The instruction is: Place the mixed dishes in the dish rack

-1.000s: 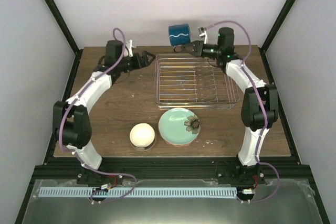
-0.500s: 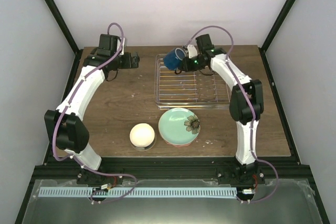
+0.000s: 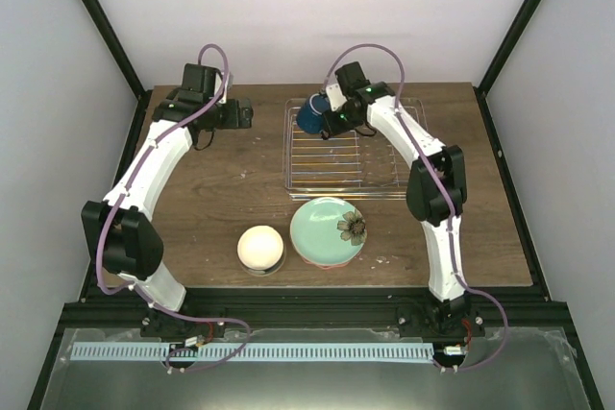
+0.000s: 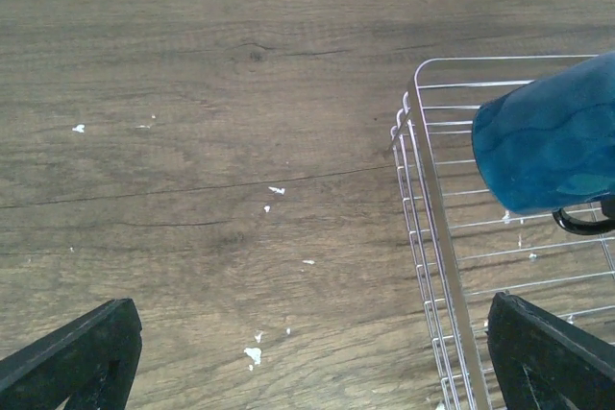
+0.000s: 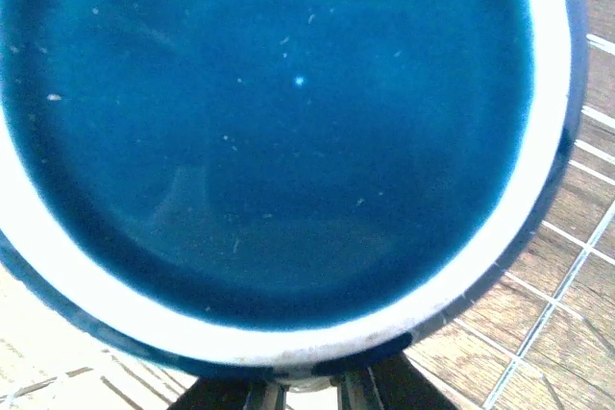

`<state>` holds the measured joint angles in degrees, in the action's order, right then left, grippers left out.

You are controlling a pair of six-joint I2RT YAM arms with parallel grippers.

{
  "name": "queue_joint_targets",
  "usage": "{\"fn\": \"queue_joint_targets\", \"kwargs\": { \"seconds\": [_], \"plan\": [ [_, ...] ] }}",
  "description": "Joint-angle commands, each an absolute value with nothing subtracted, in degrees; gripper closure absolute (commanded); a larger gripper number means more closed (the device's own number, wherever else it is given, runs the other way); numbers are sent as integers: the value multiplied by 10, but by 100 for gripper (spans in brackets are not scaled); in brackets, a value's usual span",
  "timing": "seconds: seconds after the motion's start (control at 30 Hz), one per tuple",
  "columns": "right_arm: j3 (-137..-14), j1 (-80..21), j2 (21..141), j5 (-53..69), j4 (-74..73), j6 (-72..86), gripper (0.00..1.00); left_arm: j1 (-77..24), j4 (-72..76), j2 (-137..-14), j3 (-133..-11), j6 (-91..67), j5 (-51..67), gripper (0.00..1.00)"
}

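The dark blue mug hangs tilted over the far left corner of the chrome dish rack, with my right gripper shut on it. In the right wrist view the mug fills nearly the whole picture, above my right gripper, and rack wires show beneath. My left gripper stands open and holds nothing over bare wood left of the rack. Its wrist view shows the mug above the rack's side wires. A cream-white bowl and a mint-green flower-marked plate lie in front of the rack.
The wooden table has white flecks under my left gripper. Black frame posts and white walls close in the sides and back. The arm bases stand at the near edge.
My right arm has lowered the mug over the rack's far left corner. My left gripper drew back a little to the left, then held still.
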<state>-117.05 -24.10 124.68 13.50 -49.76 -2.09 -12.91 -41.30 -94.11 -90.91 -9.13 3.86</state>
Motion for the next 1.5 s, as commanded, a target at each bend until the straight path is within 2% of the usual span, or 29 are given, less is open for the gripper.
{"fn": "queue_joint_targets", "kwargs": {
  "seconds": [0.0,0.53,0.87,1.13,1.2,1.47],
  "plan": [
    [-1209,-256,1261,75,-506,-46,99,-131,-410,-947,-905,-87,47,0],
    [-1233,-278,1294,58,-484,-60,99,-131,-418,-974,-924,-82,61,0],
    [-1239,-293,1321,15,-477,-69,92,-130,-437,-984,-938,-73,53,0],
    [-1237,-294,1315,1,-477,-69,75,-130,-435,-987,-940,-74,60,0],
    [-1235,-294,1311,0,-477,-69,66,-131,-435,-987,-941,-73,60,0],
    [-1197,-294,1269,-12,-478,-72,40,-131,-438,-982,-944,-62,85,0]
  ]
}}
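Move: The blue mug, already held by its handle in the right fingers, is bound for a spot in the rack's far left part, about 6 cm to the right hand's left, 2 cm ahead and 8 cm lower. The rack's left side wall runs some 9 cm to that hand's left, level with it, and 11 cm down. The green plate lies roughly 27 cm straight back. From the left hand, the spot is about 15 cm right, 5 cm ahead and 17 cm lower. The mug goes down into the left end of the rack, the right hand sinking about 6 cm in two stages, easing some 2 cm left between and rolling its left side down a little over 10 degrees. Then the fingers open to about half, come off the handle, and the hand lifts a centimetre and edges forward. The left hand, open and empty, sinks about 2 cm. ##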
